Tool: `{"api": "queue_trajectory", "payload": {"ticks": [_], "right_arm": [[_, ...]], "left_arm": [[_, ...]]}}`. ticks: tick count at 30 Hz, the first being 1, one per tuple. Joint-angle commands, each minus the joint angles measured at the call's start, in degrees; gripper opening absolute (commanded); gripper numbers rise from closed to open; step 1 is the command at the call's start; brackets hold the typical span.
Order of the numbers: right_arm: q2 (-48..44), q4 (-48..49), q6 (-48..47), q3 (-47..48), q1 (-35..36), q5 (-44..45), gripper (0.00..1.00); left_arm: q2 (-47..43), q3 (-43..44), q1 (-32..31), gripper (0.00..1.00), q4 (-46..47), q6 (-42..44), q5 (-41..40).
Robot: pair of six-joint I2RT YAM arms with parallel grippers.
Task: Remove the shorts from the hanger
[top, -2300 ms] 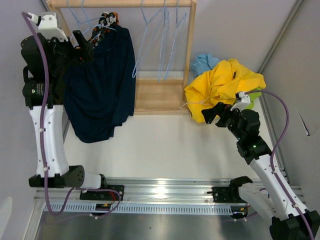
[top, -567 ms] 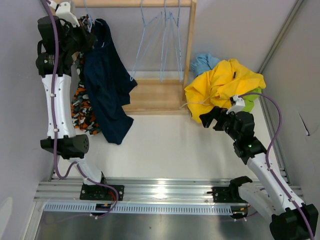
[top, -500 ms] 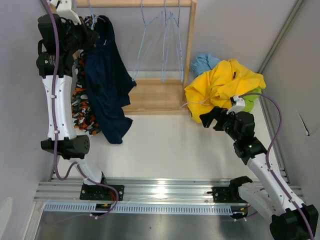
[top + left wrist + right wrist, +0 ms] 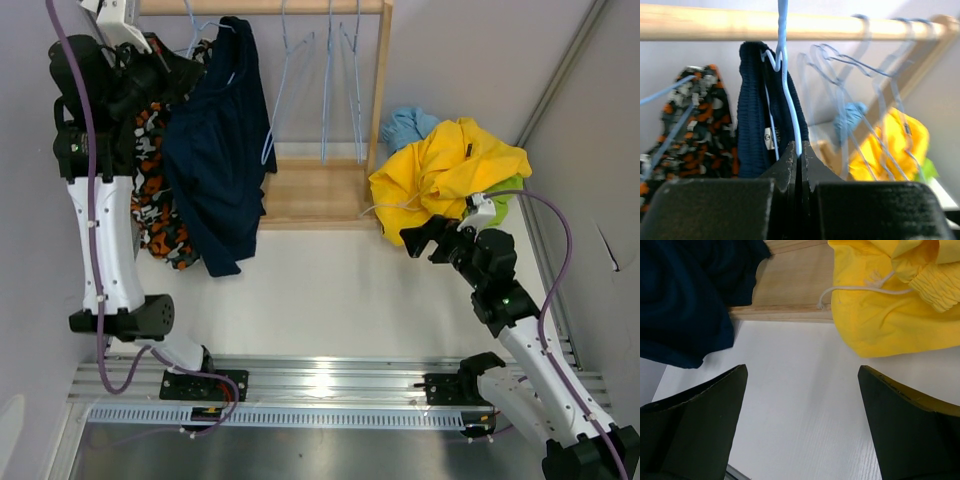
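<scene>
Dark navy shorts (image 4: 220,150) hang on a light blue wire hanger (image 4: 783,75) from the wooden rod (image 4: 260,6). My left gripper (image 4: 190,62) is up at the rod, shut on that hanger's wire just below its twisted neck (image 4: 799,150). The navy waistband (image 4: 752,125) shows right behind the fingers. Camouflage shorts (image 4: 155,200) hang to the left of the navy pair. Yellow shorts (image 4: 450,165), light blue shorts (image 4: 405,125) and lime green shorts (image 4: 510,195) lie heaped at the right. My right gripper (image 4: 415,237) hovers open over the white table, near the yellow shorts (image 4: 890,315).
Several empty blue wire hangers (image 4: 330,80) hang on the right half of the rod. The rack's wooden base (image 4: 315,195) lies under them, and its right post (image 4: 380,80) stands beside the heap. Walls close in on the left and right.
My left gripper has closed on the hanger wire and shifted slightly right along the rod, swinging the navy shorts with it. The right arm has barely moved.
</scene>
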Motion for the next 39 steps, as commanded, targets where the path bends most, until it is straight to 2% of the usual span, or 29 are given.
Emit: {"api": "queue_trajectory", "payload": {"ticks": [1, 4, 11, 14, 16, 17, 18, 19, 23, 27, 28, 35, 39], "right_arm": [[-1.7, 0.6, 1.0, 0.1, 1.3, 0.6, 1.0], [-2.3, -0.1, 0.6, 0.6, 2.0, 1.3, 0.99], [-4.6, -3.0, -2.1, 5.6, 2.2, -0.1, 0.99], [-5.5, -3.4, -3.2, 8.3, 2.3, -3.6, 0.99], [-5.7, -2.3, -4.1, 10.1, 2.2, -9.0, 0.99], [-5.5, -1.7, -4.1, 10.9, 2.2, -13.2, 0.99], [-5.2, -1.3, -4.3, 11.7, 2.3, -13.2, 0.99], [-4.9, -0.8, -4.3, 13.2, 2.4, -17.9, 0.99], [-2.9, 1.1, -3.2, 17.2, 3.1, -26.5, 0.99], [-1.0, 2.2, -3.0, 20.3, 5.5, -29.3, 0.99], [-0.1, 1.9, -3.4, 20.7, 7.2, -29.1, 0.99], [4.9, -0.7, -8.1, 24.9, 14.4, -22.3, 0.99], [7.2, 1.3, -9.4, 25.2, 17.0, -19.0, 0.99]], "left_arm": [[-9.5, -3.2, -1.6, 0.0, 6.5, -2.0, 8.4], [-14.9, -6.8, -5.0, 0.0, 2.1, 2.3, 6.6], [-32.7, -23.8, -5.3, 0.0, -4.3, 7.8, -3.3], [-40.2, -29.0, -5.3, 0.0, -7.8, 7.8, -6.0], [-44.2, -34.9, -5.3, 0.0, -9.9, 8.2, -7.4], [-48.1, -40.7, -5.3, 0.0, -10.0, 8.8, -6.7], [-50.1, -43.0, -5.3, 0.0, -9.9, 8.9, -5.3], [-51.7, -45.3, -5.3, 0.0, -9.3, 9.1, -3.1], [-58.2, -58.1, -7.4, 0.0, -5.4, 7.0, 16.4], [-60.6, -60.3, -9.6, 0.0, 3.5, -3.2, 26.0], [-60.4, -58.5, -10.3, 0.0, 6.6, -4.5, 26.9], [-55.4, -48.7, -12.5, 0.0, 13.0, -13.4, 29.5], [-54.8, -46.9, -12.8, 0.0, 17.4, -16.6, 31.6]]}}
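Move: My left hand holds the navy shorts' hanger up beside the rod; the open space it is bound for, in front of the rack, is about 34 cm back and 10 cm right, a few cm lower. The floral shorts hang some 8 cm ahead, 9 cm left and 20 cm below; the empty hangers are 22 cm right, 5 cm ahead, 8 cm below. From my right hand the navy shorts are about 17 cm ahead, 40 cm left, 10 cm higher; the yellow shorts 16 cm ahead, 8 cm right, 13 cm below. Keeping its shut grip on the hanger, my left hand draws the navy shorts back about 34 cm, away from the rod, drifting right while it dips some 15 cm and rises most of that again, and turns clockwise. My open right hand rises about 16 cm, then swings left and slightly back towards the waistband's right end, turning counter-clockwise and tipping up; no touch can be made out. ##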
